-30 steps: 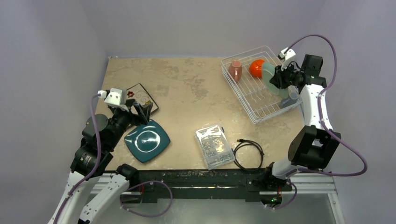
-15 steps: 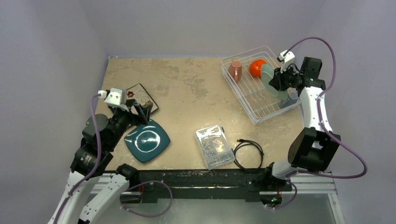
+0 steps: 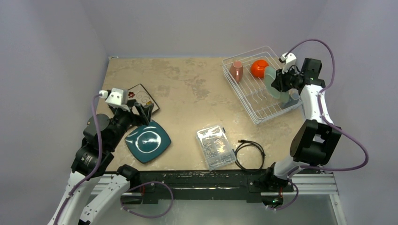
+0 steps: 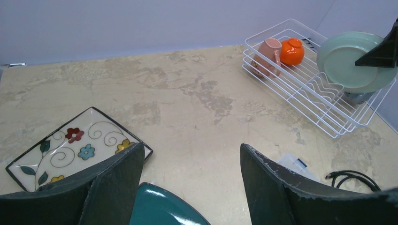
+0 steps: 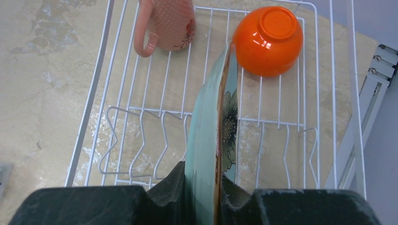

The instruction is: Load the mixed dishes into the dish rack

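My right gripper (image 3: 280, 80) is shut on the rim of the pale green flowered plate (image 3: 272, 84), holding it on edge over the right part of the white wire dish rack (image 3: 248, 101). In the right wrist view the plate (image 5: 209, 117) stands edge-on between my fingers (image 5: 178, 185). The orange bowl (image 5: 267, 40) and pink cup (image 5: 166, 23) lie in the rack's far end. A grey mug (image 4: 359, 97) shows behind the plate. My left gripper (image 3: 143, 112) hangs open above the dark teal square plate (image 3: 148, 141), beside the white floral square plate (image 3: 142, 98).
A clear plastic box of small parts (image 3: 215, 146) and a coiled black cable (image 3: 249, 153) lie near the table's front edge. Walls close in on the left, back and right, the right one close beside the rack.
The right gripper has moved slightly down over the rack and turned the green plate more edge-on. The left arm has not moved.
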You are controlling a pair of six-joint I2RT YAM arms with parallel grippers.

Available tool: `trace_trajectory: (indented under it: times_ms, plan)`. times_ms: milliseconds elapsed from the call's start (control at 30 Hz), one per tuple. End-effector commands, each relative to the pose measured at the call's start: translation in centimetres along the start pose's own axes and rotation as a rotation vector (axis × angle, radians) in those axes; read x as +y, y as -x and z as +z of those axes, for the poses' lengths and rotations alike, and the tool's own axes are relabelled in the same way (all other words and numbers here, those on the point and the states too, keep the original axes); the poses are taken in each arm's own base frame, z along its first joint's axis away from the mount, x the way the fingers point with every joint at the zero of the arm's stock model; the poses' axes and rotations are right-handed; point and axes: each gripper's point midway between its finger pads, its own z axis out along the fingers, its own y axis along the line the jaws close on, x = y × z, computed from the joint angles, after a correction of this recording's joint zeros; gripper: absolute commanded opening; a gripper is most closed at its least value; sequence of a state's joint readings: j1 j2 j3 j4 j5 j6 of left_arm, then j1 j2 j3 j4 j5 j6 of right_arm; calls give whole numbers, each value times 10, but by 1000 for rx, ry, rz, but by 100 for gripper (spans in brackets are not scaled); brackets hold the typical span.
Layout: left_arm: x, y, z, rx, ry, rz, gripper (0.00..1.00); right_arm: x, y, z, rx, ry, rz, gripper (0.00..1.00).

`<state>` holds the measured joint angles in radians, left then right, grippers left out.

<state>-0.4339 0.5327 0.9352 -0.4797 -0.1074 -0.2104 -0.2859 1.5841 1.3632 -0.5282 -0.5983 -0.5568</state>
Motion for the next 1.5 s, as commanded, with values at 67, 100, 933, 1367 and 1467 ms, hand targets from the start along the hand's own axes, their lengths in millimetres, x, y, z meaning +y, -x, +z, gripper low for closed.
trace_trajectory:
  times_ms: [67,100,933,1367,1467]
  plan:
    - [-4,20,-2,-51,-14,-19,73,-20,36,-7,-88,-53,-53,23]
    - [-5,20,-2,-50,-16,-19,73,-22,35,-6,-81,-56,-51,25]
    - [-5,5,14,15,-11,-13,73,3,74,-76,-341,-312,109,50]
    - [20,-22,37,124,128,40,73,207,121,-29,-406,-272,74,68]
    - [30,-30,42,162,184,61,73,292,101,-8,-361,-192,5,75]
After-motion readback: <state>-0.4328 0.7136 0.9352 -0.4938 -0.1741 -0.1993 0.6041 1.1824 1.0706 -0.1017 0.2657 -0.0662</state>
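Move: The right hand holds the green plate over its rack slot, about 3 cm ahead, 1 cm left and 9 below. The orange bowl is some 12 cm ahead and 4 left, the pink mug 11 ahead and 13 left, the grey mug 8 right and 2 back, all about 10 below. From the left hand the flowered plate lies 19 ahead, 10 left and 30 below; the dark plate, 3 ahead, 2 left, similarly low. Forward barely 1.5 cm and a touch down, the right hand settles the green plate into its slot and opens, letting go. It then rises and backs out, fingers tipping up some 20 degrees, and sweeps fast about 25 cm left, away from the rack, opening wide. The open left hand eases down and forward about 6 cm towards the flowered plate, tilting down. ##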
